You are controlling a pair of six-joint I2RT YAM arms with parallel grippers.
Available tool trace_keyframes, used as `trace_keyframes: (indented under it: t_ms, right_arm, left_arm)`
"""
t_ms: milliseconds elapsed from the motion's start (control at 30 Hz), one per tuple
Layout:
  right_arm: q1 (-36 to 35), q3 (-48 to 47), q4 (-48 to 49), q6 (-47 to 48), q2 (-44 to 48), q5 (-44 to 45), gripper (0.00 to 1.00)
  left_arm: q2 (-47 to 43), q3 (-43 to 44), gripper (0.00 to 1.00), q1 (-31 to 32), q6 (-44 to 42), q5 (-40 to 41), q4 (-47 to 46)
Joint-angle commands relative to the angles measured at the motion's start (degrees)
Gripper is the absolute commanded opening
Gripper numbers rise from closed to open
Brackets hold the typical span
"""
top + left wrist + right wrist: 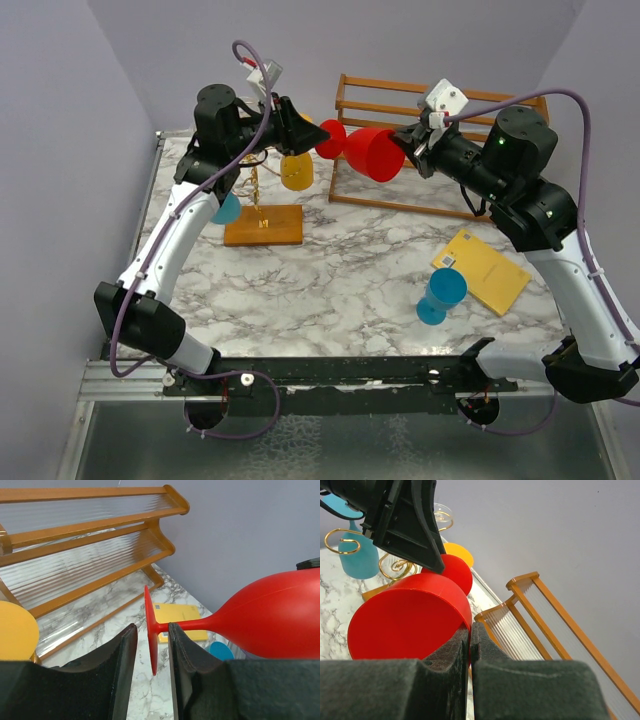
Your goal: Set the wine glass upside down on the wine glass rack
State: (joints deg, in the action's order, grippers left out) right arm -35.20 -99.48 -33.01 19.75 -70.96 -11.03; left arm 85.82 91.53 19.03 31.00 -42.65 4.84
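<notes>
A red wine glass (372, 152) hangs on its side in the air between both arms, in front of the left end of the wooden shelf. My right gripper (408, 150) is shut on its rim, the wall pinched between the pads (462, 647). My left gripper (151, 630) stands narrowly open around the glass's round foot (149, 625), with a gap on the left side and the stem running past the right finger (182, 647). The wine glass rack (256, 190), gold wire on an orange-brown base (264, 226), stands below my left gripper (312, 130).
A yellow glass (297, 172) and a teal glass (226, 208) hang on the wire rack. A brown slatted wooden shelf (400, 95) stands at the back. A blue glass (440, 295) and a yellow flat packet (485, 270) lie at the right front.
</notes>
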Motion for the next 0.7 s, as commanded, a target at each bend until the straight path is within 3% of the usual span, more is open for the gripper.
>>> trace_keyframes:
  t_ms: [0, 133, 300, 500, 667]
  right_arm:
    - [-0.3, -1.8, 0.5, -0.3, 0.2, -1.0, 0.01]
    - [-0.3, -1.7, 0.5, -0.3, 0.2, -0.7, 0.01]
    - [-0.3, -0.4, 1.1, 0.1, 0.6, 0.0, 0.01]
    - [-0.3, 2.2, 2.8, 1.2, 1.5, 2.6, 0.02]
    - [-0.3, 3.7, 3.3, 2.1, 2.3, 3.6, 0.08]
  left_arm:
    - [0.3, 0.5, 0.30, 0.7, 0.5, -0.6, -0.5]
    - [0.6, 0.5, 0.20, 0.7, 0.5, -1.0, -0.5]
    - [0.1, 0.2, 0.00, 0.8, -0.2, -1.8, -1.2]
    - [-1.2, -0.1, 0.00, 0.7, -1.9, -1.5, -1.4]
    - [-2.0, 0.4, 0.00, -0.1, -2.9, -1.5, -0.8]
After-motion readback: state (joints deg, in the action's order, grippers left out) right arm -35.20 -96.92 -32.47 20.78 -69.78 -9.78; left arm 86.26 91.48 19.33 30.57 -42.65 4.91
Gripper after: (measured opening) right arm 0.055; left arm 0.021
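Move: The left hand's open fingers already straddle the red wine glass's stem beside its foot; the glass lies on its side in the air, its middle about 7 cm to the right, 1 cm back and 1 cm higher. The yellow glass hangs roughly 8 cm ahead, 5 cm left and 10 cm below; the wine glass rack's middle is some 15 cm left, 5 cm ahead and 20 cm down. From the right hand, pinching the rim, the red glass's middle is about 8 cm left, 2 cm back and 3 cm lower. Almost in place, the left hand shuts its fingers from about a third open to closed, pinching the red glass's stem right beside the foot. The right hand keeps still at the bowl's rim while they close, then starts to sink about 1 cm and only begins to ease its fingers, still at the rim. ##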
